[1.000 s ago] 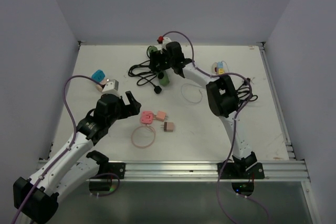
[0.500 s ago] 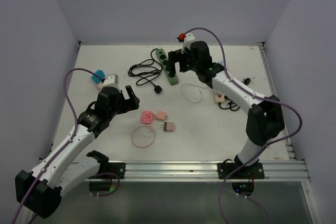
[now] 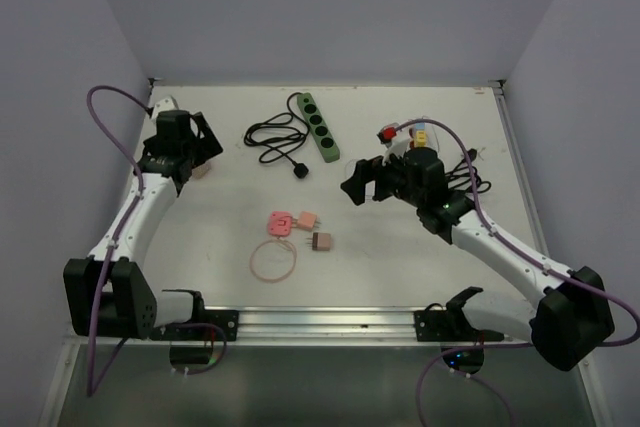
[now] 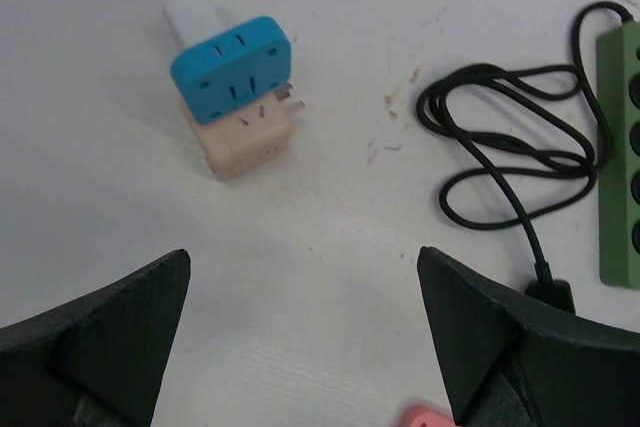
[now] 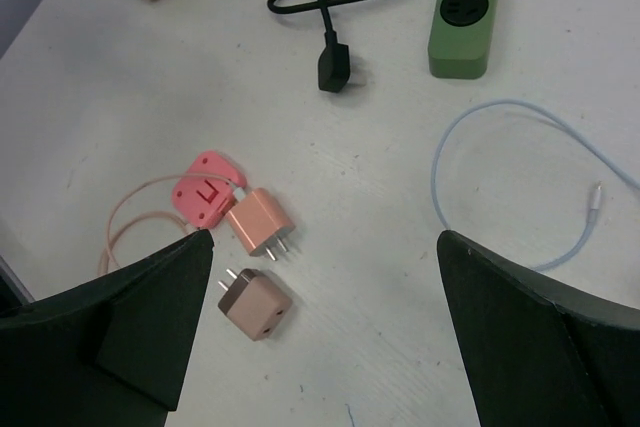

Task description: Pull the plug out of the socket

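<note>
A blue socket adapter (image 4: 232,67) with a white plug (image 4: 195,15) in its far end lies against a beige socket cube (image 4: 245,137), whose prongs show beside it. My left gripper (image 4: 303,267) is open and empty, above the table just short of them. In the top view my left gripper (image 3: 193,147) hides the blue adapter at the back left; only a beige corner (image 3: 203,171) shows. My right gripper (image 3: 365,182) is open and empty, above the middle of the table. It also shows in its own wrist view (image 5: 323,247).
A green power strip (image 3: 320,127) with a coiled black cable (image 3: 272,135) and its plug (image 3: 300,170) lies at the back. A pink adapter (image 5: 205,187), an orange charger (image 5: 262,222) and a brown charger (image 5: 255,304) lie mid-table. A pale blue cable (image 5: 520,167) and more adapters (image 3: 420,134) lie right.
My left arm has swung from the table's middle to the back left, over the blue adapter. My right arm has drawn back from the power strip toward the middle right.
</note>
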`<state>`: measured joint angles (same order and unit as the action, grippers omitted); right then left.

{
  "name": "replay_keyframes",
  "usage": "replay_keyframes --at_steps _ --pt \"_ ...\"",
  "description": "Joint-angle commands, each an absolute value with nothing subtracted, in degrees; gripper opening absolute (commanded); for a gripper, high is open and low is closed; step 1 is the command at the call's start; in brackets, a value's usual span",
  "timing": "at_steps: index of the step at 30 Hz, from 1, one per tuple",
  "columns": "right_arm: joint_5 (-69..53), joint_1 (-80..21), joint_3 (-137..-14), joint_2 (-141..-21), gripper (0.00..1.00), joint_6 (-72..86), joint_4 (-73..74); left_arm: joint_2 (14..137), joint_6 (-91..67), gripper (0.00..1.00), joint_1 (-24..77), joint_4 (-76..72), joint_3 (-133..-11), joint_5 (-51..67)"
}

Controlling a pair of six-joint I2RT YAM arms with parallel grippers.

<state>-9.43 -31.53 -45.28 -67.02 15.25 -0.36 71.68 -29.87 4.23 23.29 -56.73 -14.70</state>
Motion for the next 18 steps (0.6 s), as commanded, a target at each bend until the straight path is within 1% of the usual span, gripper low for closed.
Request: replay_keyframes --at_steps 1,6,10,14,18 --pt "-11.69 -32.08 -40.98 -63.90 0.98 18.19 -6.67 76.63 -31.19 1.00 0.01 20.39 -61.34 -13.80" --pt "-12.04 -32.17 -37.71 -64.07 0.98 18.81 -9.66 81.55 -37.42 0.99 -1.50 18.46 -60.30 -17.22" --pt "-12.92 -32.17 -35.78 -64.34 0.98 18.81 -12.91 81.30 -42.44 0.99 -1.49 12.85 -53.64 -21.61" --pt "-13.62 -32.17 -34.19 -64.60 0.98 18.46 -14.85 82.17 -45.52 0.97 -0.62 7.92 -50.89 -27.93" --pt "-14.24 -32.17 -32.96 -64.95 0.98 18.63 -16.52 85.68 -46.14 0.97 3.69 4.05 -51.06 -33.30"
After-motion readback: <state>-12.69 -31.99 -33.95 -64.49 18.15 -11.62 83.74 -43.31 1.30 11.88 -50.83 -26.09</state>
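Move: The left gripper, open and empty, has the blue plug about 10 cm ahead, 7 cm to its left and 11 cm below. The beige adapter sits against it, some 3 cm nearer the base and 3 cm right of the plug; the coiled black cable lies 15 cm to the hand's right and 12 cm ahead. From the right gripper the blue plug is roughly 48 cm left and 15 cm ahead. Bring the left gripper down about 8 cm towards the blue plug and beige adapter, swinging it left some 4 cm, mostly early on. Turn it about 20 degrees counter-clockwise so the open fingers face the pair, and stop short of touching. Let the empty, open right gripper sink 3 cm and ease back 2 cm. ##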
